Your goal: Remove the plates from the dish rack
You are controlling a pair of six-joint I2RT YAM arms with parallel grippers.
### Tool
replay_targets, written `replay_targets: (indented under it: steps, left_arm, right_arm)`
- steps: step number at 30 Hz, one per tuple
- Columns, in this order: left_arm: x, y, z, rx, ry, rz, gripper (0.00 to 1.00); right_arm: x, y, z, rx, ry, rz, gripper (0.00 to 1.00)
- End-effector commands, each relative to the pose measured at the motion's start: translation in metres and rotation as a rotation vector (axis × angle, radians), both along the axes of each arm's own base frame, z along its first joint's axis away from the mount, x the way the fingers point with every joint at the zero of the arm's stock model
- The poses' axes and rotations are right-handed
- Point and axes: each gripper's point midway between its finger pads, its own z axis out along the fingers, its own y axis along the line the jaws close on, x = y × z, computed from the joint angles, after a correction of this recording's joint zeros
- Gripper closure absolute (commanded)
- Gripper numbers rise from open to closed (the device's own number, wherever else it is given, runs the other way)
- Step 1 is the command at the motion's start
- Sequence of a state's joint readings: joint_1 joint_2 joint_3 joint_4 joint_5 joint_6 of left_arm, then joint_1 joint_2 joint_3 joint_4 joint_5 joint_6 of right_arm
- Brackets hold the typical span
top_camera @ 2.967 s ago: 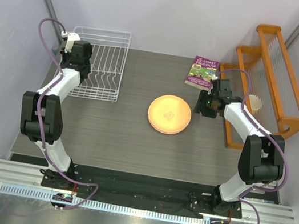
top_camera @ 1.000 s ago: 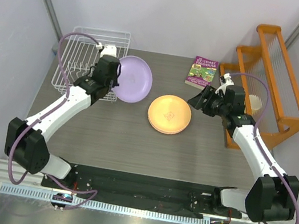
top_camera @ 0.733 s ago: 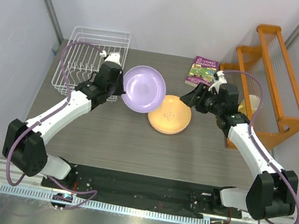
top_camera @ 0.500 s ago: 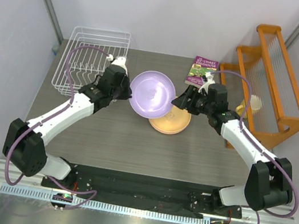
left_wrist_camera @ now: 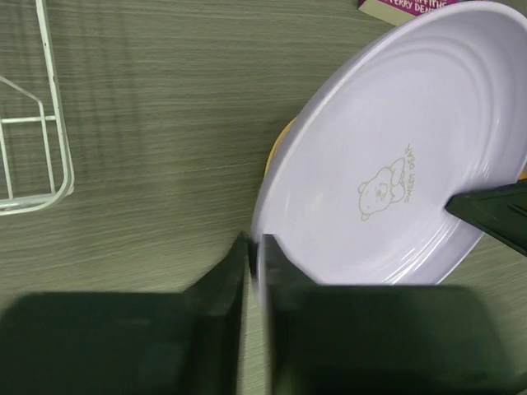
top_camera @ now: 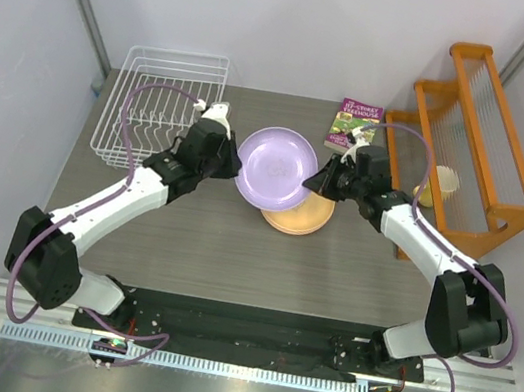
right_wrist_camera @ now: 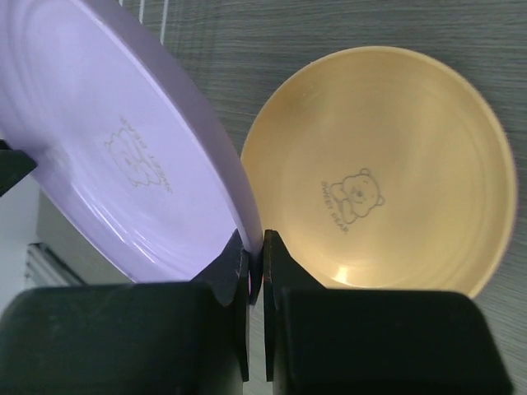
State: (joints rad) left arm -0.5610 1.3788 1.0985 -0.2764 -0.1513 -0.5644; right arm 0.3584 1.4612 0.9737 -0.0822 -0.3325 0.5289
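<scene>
The lilac plate (top_camera: 275,166) hangs tilted above the table, held at its right rim. My left gripper (top_camera: 236,165) is opening around its left rim, which sits between the jaws in the left wrist view (left_wrist_camera: 254,257). My right gripper (top_camera: 321,182) is shut on its right rim (right_wrist_camera: 254,251). An orange-yellow plate (top_camera: 300,219) lies flat on the table beneath, and also shows in the right wrist view (right_wrist_camera: 379,164). It tops a low stack, and I cannot make out the pink plate. The white wire dish rack (top_camera: 161,107) stands at the back left with no plate showing in it.
A purple book (top_camera: 356,125) lies behind the plates. An orange wooden shelf rack (top_camera: 474,142) stands along the right side with a pale cup (top_camera: 438,190) by it. The dish rack's corner wire (left_wrist_camera: 49,123) shows in the left wrist view.
My left arm carried the lilac plate from the dish rack rightward to above the orange-yellow plate. My right gripper moved left and closed on the plate's right rim.
</scene>
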Motion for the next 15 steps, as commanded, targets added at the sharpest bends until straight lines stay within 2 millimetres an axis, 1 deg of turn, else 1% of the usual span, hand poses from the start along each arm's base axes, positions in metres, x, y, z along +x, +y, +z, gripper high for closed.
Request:
replay_targets:
  steps: [1,3,5,6,7,9,10,12,14,15]
  left_arm:
    - [0.007,0.008,0.031,-0.023,-0.117,0.047,0.6]
    - [0.007,0.022,0.032,0.016,-0.132,0.1,0.43]
    - [0.008,0.038,0.033,0.061,-0.152,0.163,0.34]
    - [0.007,0.045,0.03,0.079,-0.153,0.187,0.3]
    - [0.005,0.05,0.035,0.081,-0.169,0.202,0.28]
    - [0.002,0.062,0.034,0.109,-0.182,0.241,0.27]
    - [-0.001,0.066,0.039,0.107,-0.199,0.254,0.26]
    - [-0.004,0.077,0.037,0.129,-0.216,0.293,0.24]
    - [-0.008,0.087,0.04,0.137,-0.238,0.327,0.2]
    - [-0.009,0.094,0.036,0.157,-0.243,0.35,0.2]
  right_arm:
    - [0.016,-0.018,0.03,-0.066,-0.1,-0.097,0.99]
    - [0.015,-0.027,0.029,-0.108,-0.095,-0.118,0.99]
    - [0.017,-0.036,0.027,-0.139,-0.091,-0.147,0.99]
    - [0.015,-0.04,0.024,-0.156,-0.079,-0.151,0.98]
    - [0.015,-0.046,0.022,-0.167,-0.071,-0.164,0.98]
    - [0.013,-0.054,0.014,-0.201,-0.046,-0.172,0.96]
    - [0.013,-0.057,0.011,-0.212,-0.032,-0.177,0.96]
    - [0.013,-0.067,0.001,-0.244,0.01,-0.186,0.96]
    - [0.012,-0.077,-0.007,-0.266,0.043,-0.197,0.96]
    - [0.013,-0.078,-0.012,-0.273,0.058,-0.195,0.95]
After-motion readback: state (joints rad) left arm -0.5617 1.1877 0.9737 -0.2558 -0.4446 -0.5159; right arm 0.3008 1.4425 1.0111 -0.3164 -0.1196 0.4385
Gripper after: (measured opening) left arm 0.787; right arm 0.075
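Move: The yellow-topped plate stack that the purple plate is being taken to lies about 2 cm left of the right hand, level with it fore and aft, and some 12 cm below. The purple plate, its rim pinched in both hands, has its middle about 8 cm to the right hand's left and 3 cm ahead; the book is about 21 cm ahead and 8 cm right. From the left hand, the stack is about 15 cm right, 2 cm ahead and 16 cm below; the rack is roughly 20 cm left and 16 cm ahead. The left hand opens its fingers wide, letting go of the purple plate's left rim, and draws off about 7 cm to the left towards the rack side, rising a couple of centimetres as it turns counter-clockwise. The right hand keeps its pinch on the opposite rim and carries the plate about 6.5 cm right over the stack, sinking some 2.5 cm while it rolls its left side down roughly 15 degrees and swings about 10 degrees clockwise. ##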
